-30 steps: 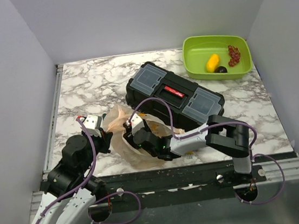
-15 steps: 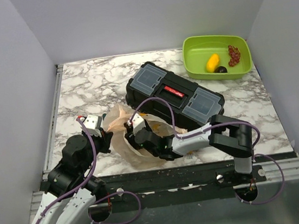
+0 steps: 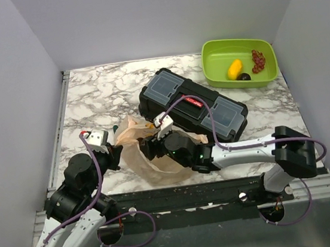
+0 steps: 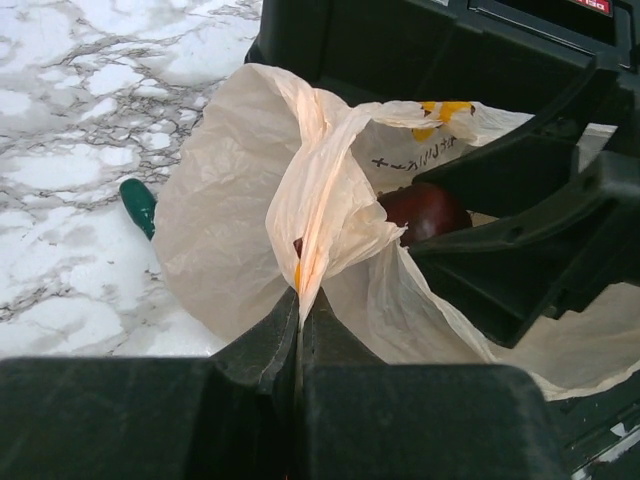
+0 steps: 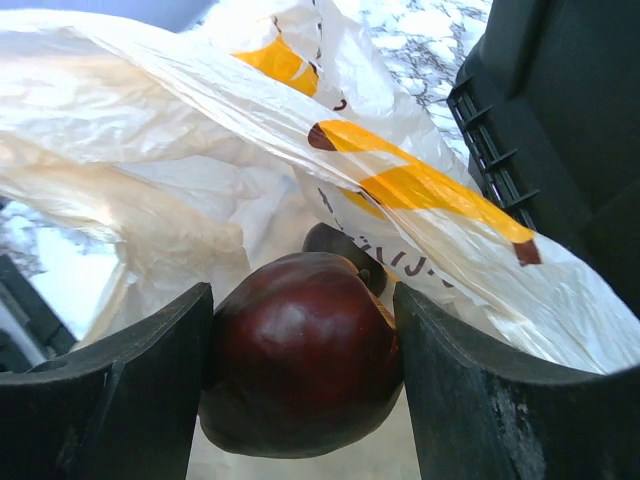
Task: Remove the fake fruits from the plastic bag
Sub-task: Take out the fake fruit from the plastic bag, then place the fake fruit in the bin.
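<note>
The plastic bag [image 3: 138, 163] lies crumpled at the near edge of the table, in front of the black toolbox. My left gripper [image 3: 119, 148] is shut on a fold of the bag's rim [image 4: 300, 262] and holds it up. My right gripper [image 3: 151, 145] reaches into the bag's mouth and is shut on a dark red apple [image 5: 300, 365], which also shows in the left wrist view [image 4: 425, 210]. A dark plum [image 5: 335, 245] lies just behind it inside the bag [image 5: 150, 200]. A yellow lemon [image 3: 235, 68] and another dark plum [image 3: 244, 77] lie in the green bin.
The black toolbox [image 3: 193, 105] stands right behind the bag, close to my right wrist [image 5: 560, 130]. The green bin [image 3: 213, 51] at the far right also holds red grapes [image 3: 258, 60]. A small green piece [image 4: 137, 205] lies on the marble left of the bag.
My right arm has stretched out, its elbow swinging right and its wrist rising toward the toolbox. The bag's rim is pulled up a little. My left arm has shifted slightly left.
</note>
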Controlling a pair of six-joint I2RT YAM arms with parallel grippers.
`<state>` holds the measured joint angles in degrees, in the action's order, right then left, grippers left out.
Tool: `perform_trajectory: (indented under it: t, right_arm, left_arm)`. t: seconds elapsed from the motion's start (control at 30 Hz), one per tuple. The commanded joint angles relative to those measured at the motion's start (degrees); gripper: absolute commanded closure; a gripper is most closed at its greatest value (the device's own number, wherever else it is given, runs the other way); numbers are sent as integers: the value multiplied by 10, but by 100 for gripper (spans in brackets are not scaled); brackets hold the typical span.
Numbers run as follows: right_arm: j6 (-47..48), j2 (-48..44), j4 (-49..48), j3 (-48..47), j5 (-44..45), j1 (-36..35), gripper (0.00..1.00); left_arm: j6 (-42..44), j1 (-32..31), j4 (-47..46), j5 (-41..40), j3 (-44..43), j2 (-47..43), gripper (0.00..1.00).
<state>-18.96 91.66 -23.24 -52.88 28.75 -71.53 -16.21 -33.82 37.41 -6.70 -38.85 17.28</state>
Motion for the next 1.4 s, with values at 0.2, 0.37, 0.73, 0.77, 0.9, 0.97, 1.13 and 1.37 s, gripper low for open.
perform_trajectory:
  t: [0.2,0.37,0.73,0.77,0.9,0.97,1.13,1.37]
  right_arm:
    - [-24,-133,36,23,-78,5,98]
    - [-33,-151,28,18,-77,11,99]
    - [-43,-107,-136,-1,-97,24,99]
    - [-42,-102,-162,-3,-97,27,99]
    - [-34,-58,-205,-42,-105,39,99]
    - [-29,-47,-170,-79,-104,41,99]
    - [0,-79,-155,-72,-70,41,99]
    - [55,-170,-124,-21,35,46,99]
  left_arm:
    - [-6,1,-7,-8,2,6,100]
    - [-5,1,-7,-1,2,7,100]
    - [-1,1,-15,17,5,17,100]
    - [0,1,-16,19,5,18,100]
    - [1,1,-14,18,4,20,100]
    - [0,1,-12,13,4,19,100]
    - [-6,1,-10,-8,4,6,100]
    - [-11,2,-8,-23,4,0,100]
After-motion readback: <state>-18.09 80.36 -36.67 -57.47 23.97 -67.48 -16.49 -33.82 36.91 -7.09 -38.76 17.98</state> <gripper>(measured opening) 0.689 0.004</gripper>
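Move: The right fingers already hold the red fruit inside the bag's mouth. The green bin it is bound for lies about 48 cm ahead, 48 cm to the right and 10 cm below; the toolbox's middle is some 14 cm ahead, 19 cm right and 5 cm lower. A dark fruit sits in the bag about 5 cm ahead, 1 cm left and 11 cm below. From the left hand, the bin is roughly 52 cm ahead, 57 cm right and 16 cm lower. Lift the right hand about 18 cm up out of the bag with the red fruit still gripped, easing back and right some 2 cm at first, nearly pausing halfway, then edging forward and finally right. Tilt the fingers up some 30 degrees as it rises. Keep the left gripper still, shut on the bag's rim. ##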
